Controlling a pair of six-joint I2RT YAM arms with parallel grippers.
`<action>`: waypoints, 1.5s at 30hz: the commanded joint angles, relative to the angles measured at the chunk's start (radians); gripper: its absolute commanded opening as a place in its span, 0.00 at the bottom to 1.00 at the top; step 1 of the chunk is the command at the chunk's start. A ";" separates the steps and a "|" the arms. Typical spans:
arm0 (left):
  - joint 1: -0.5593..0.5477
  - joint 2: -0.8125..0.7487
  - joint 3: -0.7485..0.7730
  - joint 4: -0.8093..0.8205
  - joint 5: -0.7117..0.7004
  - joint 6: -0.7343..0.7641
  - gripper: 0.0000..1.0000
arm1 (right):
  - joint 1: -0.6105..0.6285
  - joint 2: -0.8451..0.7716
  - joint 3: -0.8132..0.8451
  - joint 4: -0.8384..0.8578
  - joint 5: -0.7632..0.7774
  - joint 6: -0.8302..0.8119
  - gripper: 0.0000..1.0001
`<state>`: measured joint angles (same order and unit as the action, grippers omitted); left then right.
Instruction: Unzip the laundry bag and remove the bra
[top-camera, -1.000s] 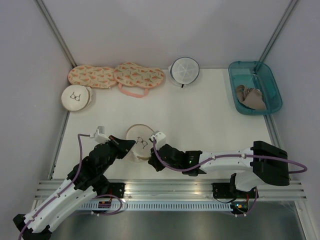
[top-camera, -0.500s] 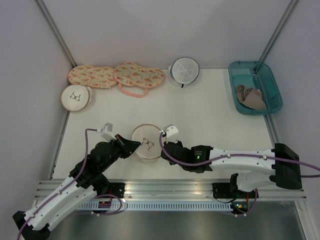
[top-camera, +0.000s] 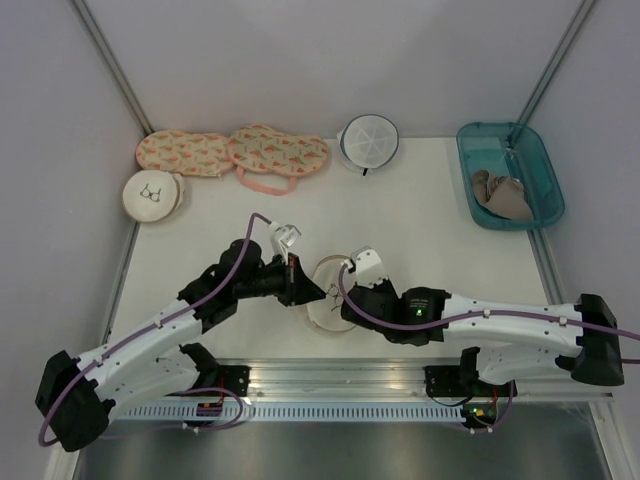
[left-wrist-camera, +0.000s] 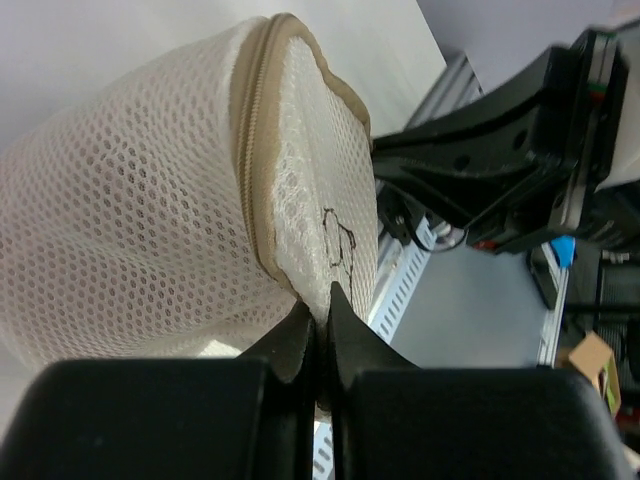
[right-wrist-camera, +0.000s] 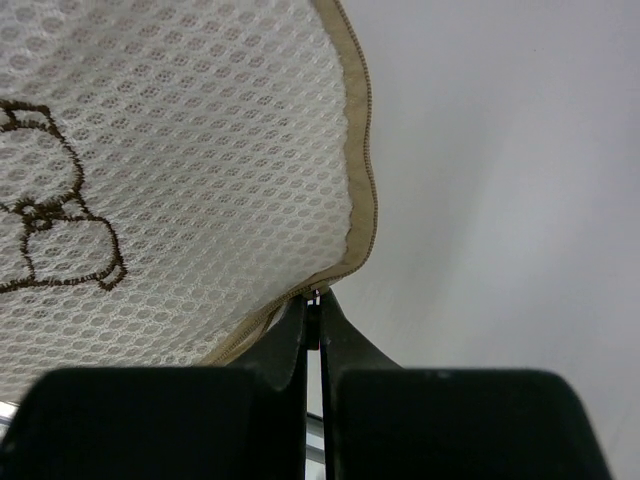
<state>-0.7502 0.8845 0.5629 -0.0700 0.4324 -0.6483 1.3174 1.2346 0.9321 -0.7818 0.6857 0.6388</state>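
Observation:
The laundry bag (top-camera: 322, 302), round, cream-beige mesh with a black bra outline, is held between both grippers at the table's near middle. My left gripper (top-camera: 303, 288) is shut on the fabric at the bag's rim beside the tan zipper (left-wrist-camera: 252, 160), as the left wrist view (left-wrist-camera: 318, 312) shows. My right gripper (top-camera: 346, 300) is shut on the small zipper pull (right-wrist-camera: 316, 297) at the bag's edge (right-wrist-camera: 170, 170). The zipper looks closed along the rim that shows. The pink bra is hidden.
A second cream round bag (top-camera: 153, 194) lies at the far left. Two peach patterned pouches (top-camera: 185, 153) (top-camera: 278, 152) and a white mesh round bag (top-camera: 368, 141) lie along the back. A teal bin (top-camera: 540, 170) at the back right holds a tan-grey bra (top-camera: 500, 195).
Both grippers have moved to the right with the laundry bag between them, from the near left-centre towards the middle. The left arm has stretched out further.

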 joint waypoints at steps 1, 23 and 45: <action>-0.006 0.065 0.076 -0.026 0.262 0.182 0.02 | -0.007 -0.093 0.051 -0.046 0.086 -0.014 0.01; 0.018 0.285 0.230 -0.184 0.116 0.168 0.71 | -0.007 -0.176 0.085 -0.185 0.060 0.032 0.01; -0.003 -0.541 -0.159 -0.466 -0.157 -0.574 0.92 | 0.023 -0.032 -0.170 0.501 -0.560 0.139 0.00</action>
<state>-0.7452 0.4026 0.4313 -0.5732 0.1505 -1.0439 1.3243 1.1545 0.7734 -0.5774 0.3332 0.7483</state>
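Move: The laundry bag hangs between the two grippers. Its middle is about 4 cm right, 3 cm forward and 5 cm below the left hand, whose shut fingers hold its beige-banded edge. From the right hand, which pinches the zip edge, the bag's middle is about 5 cm left and 4 cm forward, at nearly the same height. With both grippers still pinching the bag, the left pulls some 3 cm right and a little back while the right carries its edge right and up. The left fingers then open wide and let go; that hand dips forward, swings about 11 cm left, rises, then drops back, turning some 45 degrees counter-clockwise. The right keeps its pinch and finally brings the bag left, back and down. ##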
